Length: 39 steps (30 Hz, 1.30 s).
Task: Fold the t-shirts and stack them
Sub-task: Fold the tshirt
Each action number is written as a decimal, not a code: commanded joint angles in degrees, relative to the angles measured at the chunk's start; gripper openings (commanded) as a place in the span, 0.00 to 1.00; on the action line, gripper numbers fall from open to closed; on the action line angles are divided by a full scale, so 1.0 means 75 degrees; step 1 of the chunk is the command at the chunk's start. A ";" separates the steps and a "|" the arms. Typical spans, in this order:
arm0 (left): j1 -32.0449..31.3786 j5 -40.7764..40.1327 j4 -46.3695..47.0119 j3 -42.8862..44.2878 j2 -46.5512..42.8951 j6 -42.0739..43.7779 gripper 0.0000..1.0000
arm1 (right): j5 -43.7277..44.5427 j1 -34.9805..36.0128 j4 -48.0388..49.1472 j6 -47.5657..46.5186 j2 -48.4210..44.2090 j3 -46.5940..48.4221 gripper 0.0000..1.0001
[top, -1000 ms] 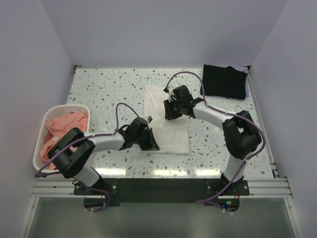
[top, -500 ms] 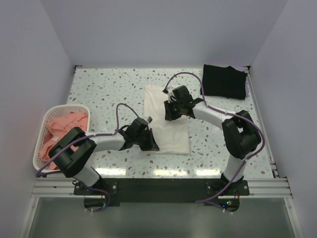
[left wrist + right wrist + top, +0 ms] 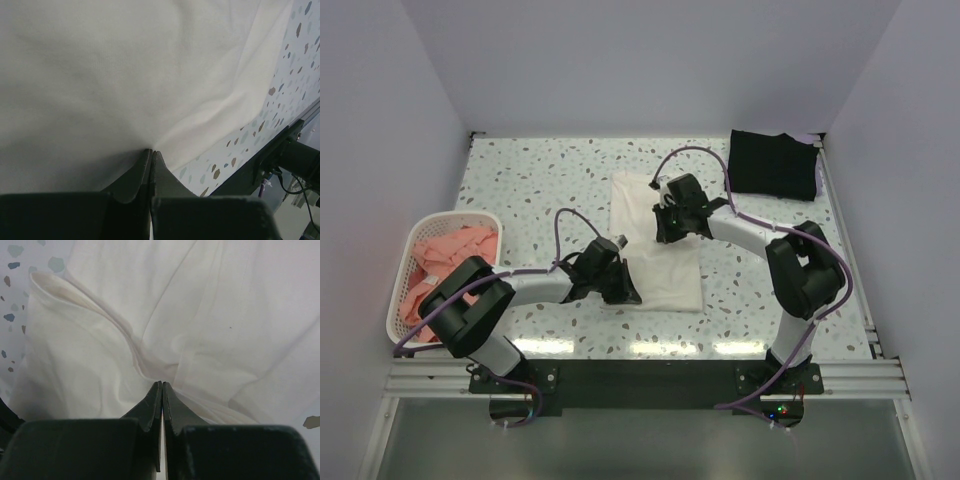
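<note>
A white t-shirt [image 3: 670, 275] lies as a long folded strip in the middle of the table. My left gripper [image 3: 628, 296] is shut on its near left edge. In the left wrist view the left gripper [image 3: 151, 151] pinches puckered white cloth [image 3: 125, 65]. My right gripper [image 3: 663, 232] is shut on the shirt's middle part. In the right wrist view the right gripper [image 3: 162, 383] has creases of the white shirt [image 3: 225, 315] running into its tips. A folded black t-shirt [image 3: 775, 163] lies at the back right. Salmon-pink t-shirts [image 3: 450, 255] are heaped in the basket.
The white lattice basket [image 3: 400, 300] stands at the table's left edge. The speckled table [image 3: 540, 180] is walled on three sides. Purple cables loop over both arms. The table's near edge and rail show at the right of the left wrist view.
My right gripper has closed its fingers onto the white shirt. Both arms have stayed almost where they were.
</note>
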 commanded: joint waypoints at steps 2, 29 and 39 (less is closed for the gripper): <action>-0.0058 -0.0113 0.0174 0.0020 -0.0018 0.0066 0.00 | 0.0617 0.0013 -0.0024 0.0075 -0.0156 0.0379 0.00; 0.1536 -0.3523 -0.3025 0.3348 0.0521 0.2058 0.22 | 0.1356 -0.1569 0.0714 0.2114 -0.2594 -0.2199 0.51; 0.1548 -0.3769 -0.3084 0.4016 0.1376 0.2222 0.23 | 0.1192 -0.1651 0.1054 0.2232 -0.2125 -0.2258 0.51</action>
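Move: The loose edge of the t-shirt's folded-up flap runs crosswise: its left corner is about 16 cm ahead of the left hand, 7 cm to its left, at about its height. From the right hand, shut on the middle of that edge, the flap's right corner is some 11 cm to the right, level front to back, about 1 cm lower, and its left corner 12 cm to the left. The shirt's front fold crosses some 3 cm behind the left hand; the black cloth is 20 cm ahead of the right hand and 31 cm to its right. The flap's edge is drawn a centimetre or so forward by the right fingers, which then open, lift and swing about 12 cm right, turning some 30 degrees clockwise, to sink astride the flap's right corner. The left fingers let go of the shirt near its front fold, part slightly, arc up and about 15 cm forward and 8 cm left, then lower to the left corner, tipping steeper. Neither closes. ##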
